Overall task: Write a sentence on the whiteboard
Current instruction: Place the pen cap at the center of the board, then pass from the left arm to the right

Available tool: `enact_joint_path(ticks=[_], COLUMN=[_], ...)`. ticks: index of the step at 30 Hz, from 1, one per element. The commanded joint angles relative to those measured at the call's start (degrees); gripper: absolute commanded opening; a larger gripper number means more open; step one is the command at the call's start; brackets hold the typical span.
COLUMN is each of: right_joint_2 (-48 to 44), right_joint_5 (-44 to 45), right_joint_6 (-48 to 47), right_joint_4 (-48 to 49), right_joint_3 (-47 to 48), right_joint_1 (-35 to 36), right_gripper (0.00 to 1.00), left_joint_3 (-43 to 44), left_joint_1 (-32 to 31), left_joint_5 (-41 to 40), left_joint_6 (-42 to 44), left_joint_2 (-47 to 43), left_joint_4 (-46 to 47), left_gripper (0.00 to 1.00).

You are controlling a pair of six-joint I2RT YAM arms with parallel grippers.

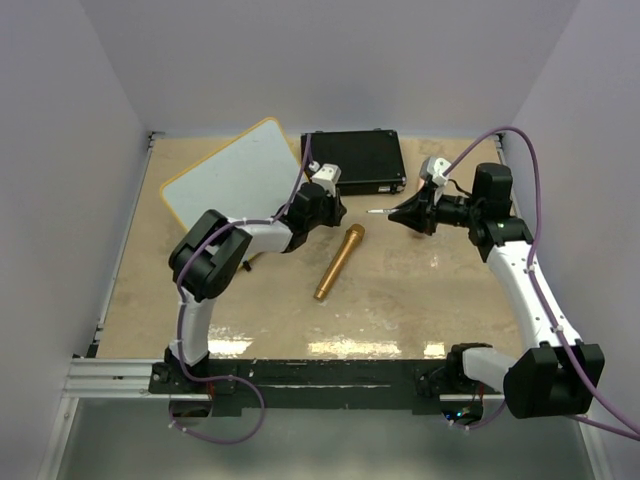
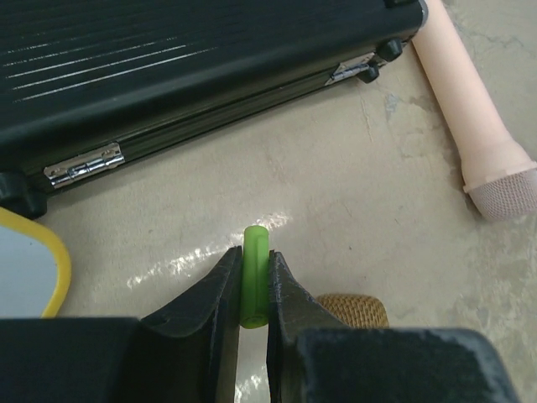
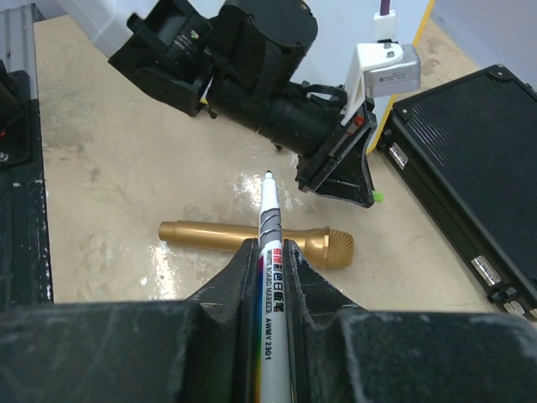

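Note:
The whiteboard (image 1: 232, 170), white with a yellow rim, lies tilted at the back left; its corner (image 2: 29, 260) shows in the left wrist view. No sentence shows on its face. My right gripper (image 1: 405, 214) (image 3: 268, 248) is shut on a white board marker (image 3: 270, 285), whose bare tip (image 1: 375, 212) points left, above the table in front of the black case. My left gripper (image 1: 335, 212) (image 2: 254, 259) is shut on the marker's green cap (image 2: 255, 281) just above the table, right of the whiteboard. The two grippers face each other a short way apart.
A black case (image 1: 352, 160) (image 2: 168, 75) lies at the back centre, next to the whiteboard. A golden microphone (image 1: 338, 262) (image 3: 252, 235) lies on the table below both grippers. A pale pink microphone (image 2: 474, 117) lies right of the case.

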Motion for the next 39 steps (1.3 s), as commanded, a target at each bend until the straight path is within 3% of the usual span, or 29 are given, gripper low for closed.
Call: enact_joint_path(ticks=[1,8,14,24,30,34,39], right_joint_2=[-0.41,0.03,0.56,1.35,1.35,1.70,2.58], right_joint_5=[-0.27,-0.45,-0.54,-0.63,-1.15,-3.35,-5.46], right_joint_6=[0.72,0.63,0.28,-0.86,-4.64,-8.76,-13.25], right_joint_4=[1.65,1.56,1.12,0.07,-2.47,-5.73,-9.15], right_joint_3=[-0.10,-0.10,0.08,0.08,0.34,0.69,1.04], right_joint_1=[-0.94,-1.64,-1.82,-2.26,-2.43,-2.52,-2.43], right_gripper=[0.00,0.00,0.00,0.00,0.00,0.00,0.00], left_joint_3=[5.07,10.17,10.52,6.92,-2.47,-15.10,-25.76], left_joint_1=[0.21,0.65,0.91,1.26,1.97,2.32,1.88], left_joint_5=[-4.25,-4.17,-3.82,-0.48,5.76,11.38,25.88], left_joint_6=[-1.87,-1.43,-1.43,-0.37,0.15,1.20,8.75], left_joint_2=[3.06,6.85,5.89,-4.12,-15.10,-28.63,-40.24], left_joint_4=[-1.31,-5.53,-6.59,-7.99,-4.13,2.88,12.29], left_gripper=[0.02,0.06,0.15,0.34,0.43,0.52,0.64])
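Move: The left hand holds the green pen cap low over the bare tabletop; its landing spot is about 2 cm ahead and 4 cm below. From this hand the gold microphone's middle lies some 10 cm back, the black case's middle 17 cm ahead and 3 cm right, the pink microphone's 6 cm ahead and 20 cm right, the whiteboard's 8 cm ahead and 25 cm left. From the right hand the spot is roughly 15 cm ahead, 10 cm left and 24 cm below. Down and slightly forward, slowing to a halt after about 3 cm of descent, the left hand lowers the pinched cap to the tabletop between the black case and the gold microphone's head. There its fingers open and let go of the cap, spreading wider as the hand speeds away, up some 17 cm and back towards its base, the fingertips tipping upward. ##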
